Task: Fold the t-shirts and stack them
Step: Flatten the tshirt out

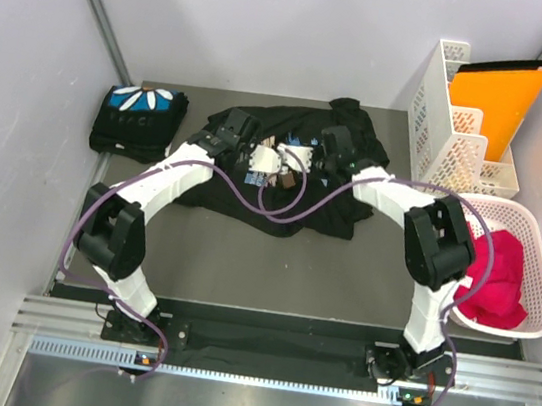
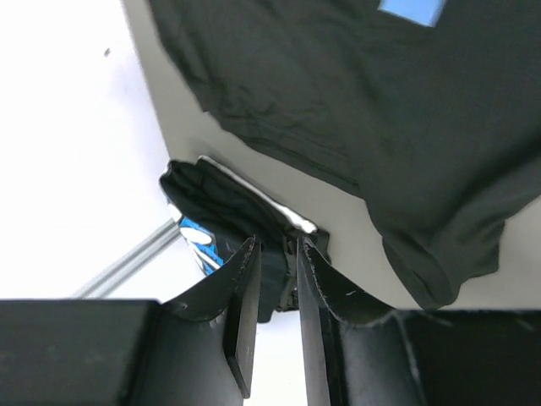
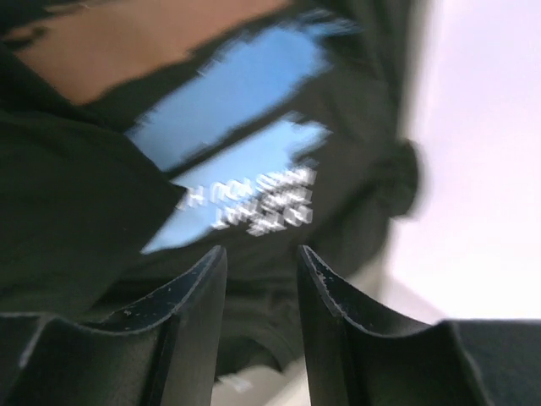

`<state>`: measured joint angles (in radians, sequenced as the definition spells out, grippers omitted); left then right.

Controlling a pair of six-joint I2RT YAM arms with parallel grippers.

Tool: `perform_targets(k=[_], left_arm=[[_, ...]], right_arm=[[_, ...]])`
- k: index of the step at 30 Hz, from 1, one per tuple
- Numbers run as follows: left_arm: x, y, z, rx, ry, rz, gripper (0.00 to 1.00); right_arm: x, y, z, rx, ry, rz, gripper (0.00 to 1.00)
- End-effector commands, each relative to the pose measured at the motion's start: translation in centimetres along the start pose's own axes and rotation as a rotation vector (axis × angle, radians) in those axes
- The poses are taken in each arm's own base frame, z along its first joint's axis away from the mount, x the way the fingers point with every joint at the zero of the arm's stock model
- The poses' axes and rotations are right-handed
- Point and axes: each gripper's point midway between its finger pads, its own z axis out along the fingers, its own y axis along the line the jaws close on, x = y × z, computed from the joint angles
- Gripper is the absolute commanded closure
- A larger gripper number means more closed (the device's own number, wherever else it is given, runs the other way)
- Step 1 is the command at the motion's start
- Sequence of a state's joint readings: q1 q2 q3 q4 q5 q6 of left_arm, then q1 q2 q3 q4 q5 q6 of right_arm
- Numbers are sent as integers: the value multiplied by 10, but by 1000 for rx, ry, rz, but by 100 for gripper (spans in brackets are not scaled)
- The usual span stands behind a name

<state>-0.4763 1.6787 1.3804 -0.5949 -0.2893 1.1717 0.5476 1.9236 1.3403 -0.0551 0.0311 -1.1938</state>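
Observation:
A folded black t-shirt (image 1: 138,121) with a blue print and white petals lies at the back left of the table; it also shows beyond my left fingers (image 2: 215,199). A second black t-shirt (image 1: 328,214) lies spread and rumpled in the middle, its blue-and-tan print with white text (image 3: 245,93) facing up. My left gripper (image 1: 220,133) hovers at that shirt's left edge, slightly open (image 2: 277,244), with nothing between its fingers. My right gripper (image 1: 335,141) is over the shirt's right part, open (image 3: 262,251) just above the cloth below the print and holding nothing.
A white slotted rack (image 1: 455,118) with an orange folder (image 1: 493,98) stands at the back right. A white laundry basket (image 1: 539,291) with pink cloth (image 1: 496,275) sits at the right edge. Walls close in on the left, back and right.

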Motion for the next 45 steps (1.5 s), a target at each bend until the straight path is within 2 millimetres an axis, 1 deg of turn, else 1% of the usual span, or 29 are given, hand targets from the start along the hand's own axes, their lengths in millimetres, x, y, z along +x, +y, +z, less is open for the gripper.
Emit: perform_targets(k=[1,2,3,4,5,6,7,8,10,11,12,14,15,16,17,18,19,20,25,28,30,31,32,34,35,37,38,41,45], left_arm=[[-7,6,-6,-8,-19,12,71],[-7,6,-7,-8,-19,12,71],[-7,6,-7,-8,-19,10,71],[-6,5,-7,-5,-18,13,71],[-6,5,-7,-3,-18,13,71],[-6,4,-7,-2,-18,14,71],[-6,4,-8,0,-18,14,71],[-5,3,-7,2,-15,16,71],[-7,5,-8,-2,-18,16,71],[-7,4,-8,5,-20,19,71],[-8,4,-8,4,-23,20,71],[-9,1,-9,16,-25,22,71],[-10,0,-9,20,-32,23,71],[-10,-2,-8,26,-33,17,68],[-8,-5,-8,30,-31,6,66],[-6,-12,-6,46,-28,10,64],[-6,-15,-5,50,-28,11,64],[-5,-17,-5,48,-27,9,64],[2,-35,4,82,-4,-5,65],[9,-38,8,87,6,-3,65],[22,-41,14,92,27,-10,65],[25,-37,16,76,28,-15,65],[34,-37,18,80,37,-33,65],[42,-33,20,74,36,-51,65],[53,-33,22,72,46,-74,65],[61,-30,24,62,51,-89,65],[70,-32,26,71,63,-96,65],[84,-35,30,77,81,-120,66],[92,-38,32,86,90,-128,66]], right_arm=[[1,-28,5,-204,-98,299,61],[7,-5,-1,-337,-77,357,60],[17,-4,-2,-388,-81,400,61],[11,-10,2,-421,-129,425,61],[14,2,-3,-488,-120,453,60],[20,1,-5,-505,-128,451,59],[20,1,-4,-517,-138,461,59],[22,7,-7,-547,-128,472,58],[27,9,-6,-567,-129,462,57],[31,15,-8,-592,-119,465,57],[35,15,-8,-596,-111,480,57],[35,15,-10,-608,-138,521,57],[39,12,-10,-600,-139,589,57],[36,13,-13,-611,-175,651,57],[34,4,-10,-578,-191,747,57],[40,-3,-12,-563,-207,804,57],[34,-1,-13,-588,-258,854,57],[34,-3,-14,-593,-267,903,57],[27,8,-8,-652,-296,967,57],[28,12,-2,-656,-293,988,58],[28,15,1,-662,-292,1015,58],[28,14,3,-659,-297,1020,58],[24,17,3,-671,-298,1023,59],[23,23,8,-678,-280,1020,58],[21,25,10,-683,-277,1013,59],[22,31,14,-698,-263,1008,59],[20,34,15,-707,-262,1011,59],[16,41,21,-735,-251,1027,59],[6,42,25,-735,-250,999,59]])
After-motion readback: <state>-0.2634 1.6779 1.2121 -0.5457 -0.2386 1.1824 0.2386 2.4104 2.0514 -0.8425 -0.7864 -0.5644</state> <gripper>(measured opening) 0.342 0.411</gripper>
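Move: The black flap folded over the shirt's print has its tip about 11 cm below the right hand, some 3 cm back and 4 cm left. The blue handprint lies about 3 cm ahead and 7 cm left of that hand at the same depth, the shirt's near right corner 15 cm back and 5 cm right. From the left hand the left sleeve is about 5 cm back, 9 cm left and 17 cm down; the folded stack is 12 cm ahead and 21 cm left. The empty right hand swings about 6 cm right while dipping, comes part-way back left, then sinks to some 7 cm below its start towards the flap tip, turning through about 75 degrees until its part-open fingers point left and down. The left hand bobs up and forward and returns, then sinks and travels left towards the left sleeve, its fingers staying part-open and ending above the cloth. ##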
